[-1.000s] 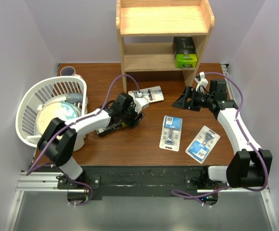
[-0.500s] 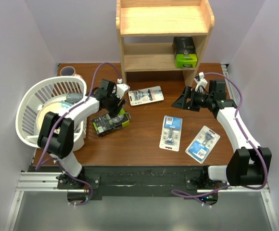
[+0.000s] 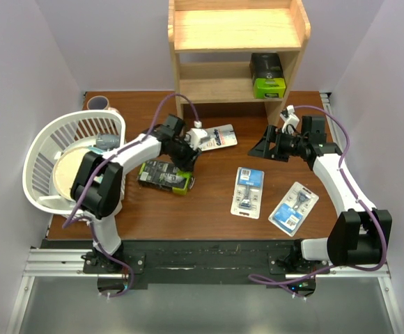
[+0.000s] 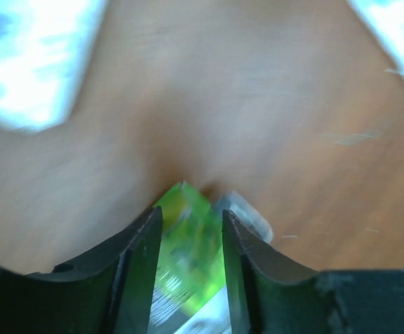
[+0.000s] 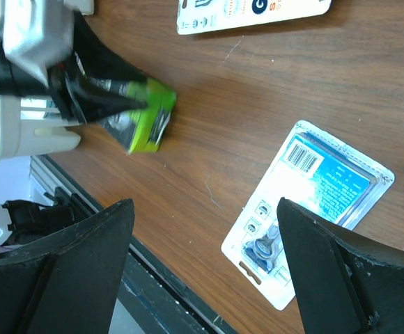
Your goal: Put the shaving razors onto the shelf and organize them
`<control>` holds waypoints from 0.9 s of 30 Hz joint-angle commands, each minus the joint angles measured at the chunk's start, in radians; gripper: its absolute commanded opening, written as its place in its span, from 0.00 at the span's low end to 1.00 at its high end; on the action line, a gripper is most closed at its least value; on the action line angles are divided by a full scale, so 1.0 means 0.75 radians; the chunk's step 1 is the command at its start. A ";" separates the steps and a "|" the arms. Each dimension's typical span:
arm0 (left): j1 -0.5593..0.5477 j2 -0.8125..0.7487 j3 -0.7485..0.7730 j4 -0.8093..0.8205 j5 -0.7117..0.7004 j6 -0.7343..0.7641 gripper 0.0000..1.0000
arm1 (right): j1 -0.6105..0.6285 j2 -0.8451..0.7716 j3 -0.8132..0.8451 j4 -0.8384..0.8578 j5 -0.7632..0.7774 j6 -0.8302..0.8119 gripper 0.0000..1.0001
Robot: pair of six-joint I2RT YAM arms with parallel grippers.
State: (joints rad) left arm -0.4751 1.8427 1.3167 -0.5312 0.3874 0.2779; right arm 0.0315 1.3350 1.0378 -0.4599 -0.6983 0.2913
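A black razor box with a lime-green end point(image 3: 164, 175) lies on the table left of centre. My left gripper point(image 3: 185, 158) is closing around its green end point(image 4: 188, 236), which fills the gap between both fingers. A second black box point(image 3: 267, 75) sits on the lower tier of the wooden shelf point(image 3: 230, 28). Three blister cards lie flat on the table: one point(image 3: 214, 138) by the shelf foot, one point(image 3: 249, 191) in the middle and one point(image 3: 294, 206) to the right. My right gripper point(image 3: 265, 147) hangs open and empty above the table, looking down on a card point(image 5: 313, 209).
A white plastic basket point(image 3: 49, 139) holding a round plate stands at the left, with a cup point(image 3: 99, 103) behind it. The shelf's right post point(image 3: 275, 111) stands just behind my right gripper. The table's front edge point(image 5: 104, 223) is near.
My left gripper shifted a little over the black box and narrowed its jaws onto the green end. The box turned slightly. The right arm has not moved.
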 commanded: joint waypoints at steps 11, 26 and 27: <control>-0.258 -0.589 -0.331 0.199 -0.303 -0.357 0.62 | 0.058 0.016 0.033 -0.001 0.027 -0.104 0.86; 0.051 -0.718 -0.528 0.089 -0.465 -1.129 0.65 | 0.618 0.604 0.506 0.061 0.193 -0.184 0.84; 0.061 -0.708 -0.528 0.082 -0.465 -1.139 0.65 | 0.637 0.629 0.524 0.061 0.201 -0.178 0.83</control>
State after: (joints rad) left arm -0.4500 1.3052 0.9218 -0.4812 0.0635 -0.4374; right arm 0.4450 1.7420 1.3415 -0.4381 -0.6006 0.1810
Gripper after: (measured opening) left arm 0.652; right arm 0.843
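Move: The black-and-green razor box lies flat beside the left hand, whose fingers straddle its green end; the box's middle is about 7 cm to the left, 3 cm back and 2 cm below. From that hand, the white Gillette pack is some 12 cm ahead and 10 cm right, and the blue razor pack about 9 cm back and 22 cm right. From the right hand, the box's middle lies roughly 35 cm left, level fore and aft, and 14 cm down. Back and to the right first, some 9 cm back, the left hand comes clear of the box's green end as its fingers open partway, then rises and swings left over the box, turning about 45 degrees counter-clockwise before sinking again towards its middle. The right hand waits, then sweeps left about 15 cm towards the box, sinking slightly, fingers still wide. ##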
